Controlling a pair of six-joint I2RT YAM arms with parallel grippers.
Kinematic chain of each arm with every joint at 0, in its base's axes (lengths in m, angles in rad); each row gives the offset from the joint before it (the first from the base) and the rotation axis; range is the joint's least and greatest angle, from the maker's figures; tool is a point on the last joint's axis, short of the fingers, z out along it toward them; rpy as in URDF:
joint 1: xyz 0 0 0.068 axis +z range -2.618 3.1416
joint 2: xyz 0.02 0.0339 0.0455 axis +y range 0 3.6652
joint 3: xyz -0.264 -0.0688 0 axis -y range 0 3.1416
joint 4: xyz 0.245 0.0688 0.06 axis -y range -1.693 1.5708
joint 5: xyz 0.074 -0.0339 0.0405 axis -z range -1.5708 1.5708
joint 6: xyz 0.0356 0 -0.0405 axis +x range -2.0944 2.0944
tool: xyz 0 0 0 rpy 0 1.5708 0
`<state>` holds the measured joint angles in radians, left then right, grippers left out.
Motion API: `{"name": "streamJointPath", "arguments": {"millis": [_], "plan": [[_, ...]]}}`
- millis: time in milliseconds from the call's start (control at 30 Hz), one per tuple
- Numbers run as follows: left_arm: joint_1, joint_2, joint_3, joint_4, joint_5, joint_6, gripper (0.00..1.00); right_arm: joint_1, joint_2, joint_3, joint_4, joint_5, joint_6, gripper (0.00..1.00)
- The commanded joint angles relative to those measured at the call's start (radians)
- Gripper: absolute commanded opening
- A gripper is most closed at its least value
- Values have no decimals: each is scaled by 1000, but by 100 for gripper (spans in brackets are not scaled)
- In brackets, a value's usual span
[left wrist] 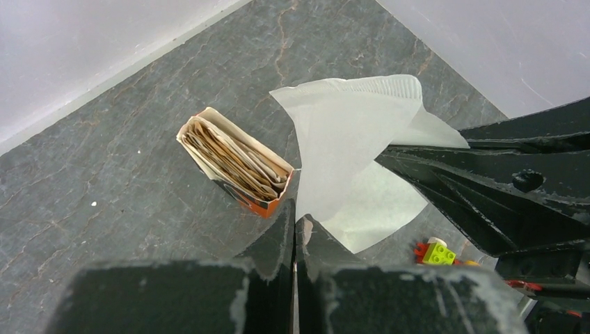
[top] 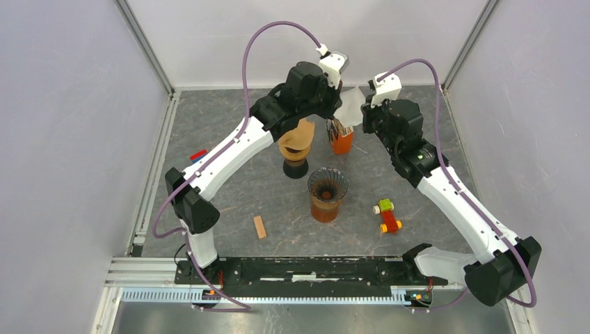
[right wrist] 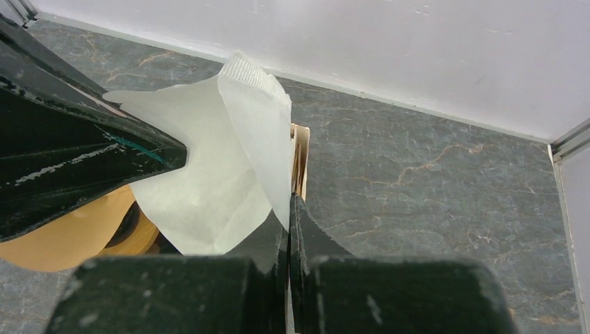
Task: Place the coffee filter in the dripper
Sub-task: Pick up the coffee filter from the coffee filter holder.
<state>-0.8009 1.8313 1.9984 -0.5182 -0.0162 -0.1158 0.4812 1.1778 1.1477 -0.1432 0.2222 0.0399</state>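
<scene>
A white paper coffee filter [top: 353, 104] hangs in the air at the back of the table, stretched between both grippers. My left gripper [left wrist: 296, 214] is shut on one edge of the coffee filter [left wrist: 348, 139]. From the other side my right gripper [right wrist: 289, 209] is shut on another edge of the coffee filter [right wrist: 209, 174]. Just beneath stands the orange box of brown filters [left wrist: 236, 160]. The dripper [top: 327, 186], a dark ribbed cone on an amber glass, stands nearer the arms, in the middle of the table. In the top view the left gripper [top: 341, 103] and right gripper [top: 365, 111] almost meet.
A tan wooden shape on a black base [top: 296, 146] stands left of the box, under the left arm. Toy bricks [top: 386, 216] lie right of the dripper. A small wooden block [top: 259, 227] lies front left. White walls close in the back and sides.
</scene>
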Motion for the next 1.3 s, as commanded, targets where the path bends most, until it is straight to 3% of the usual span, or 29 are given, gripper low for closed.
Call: {"name": "streamJointPath", "arguments": {"millis": [0, 767, 900, 1033, 1267], "plan": [[-4, -33, -4, 29, 9, 33, 2, -6, -16, 9, 27, 16, 6, 0], [-9, -44, -23, 33, -55, 87, 4, -20, -19, 11, 24, 5, 18, 0], [-10, -41, -17, 37, -46, 83, 13, -22, -17, 5, 26, -12, 27, 0], [-12, -35, -4, 37, -30, 69, 34, -21, -11, 3, 27, -19, 41, 0], [-14, -14, 21, 38, 9, 38, 57, -23, -8, 1, 28, -38, 53, 0]]}}
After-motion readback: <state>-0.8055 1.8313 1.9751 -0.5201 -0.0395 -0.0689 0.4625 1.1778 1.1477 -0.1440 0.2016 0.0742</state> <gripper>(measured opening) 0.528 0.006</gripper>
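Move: The white filter hangs between the two hands, its middle about 4 cm right of the left hand, 1 cm ahead and level with it; from the right hand it is some 4 cm left and 1 cm ahead. Roughly 20 cm below the left hand are the filter box, 8 cm ahead and 5 cm right, the wooden dripper stand, 11 cm left with no offset ahead, and the carafe with the ribbed dripper, 12 cm back and 2 cm left. The white filter stays pinched at its right edge by the right fingers, which keep shut and almost still, while the left hand lets go of its other side. The left hand first eases down by about 1 cm with a very small roll, then stops and opens its fingers from nearly shut to about half wide beside the paper. ##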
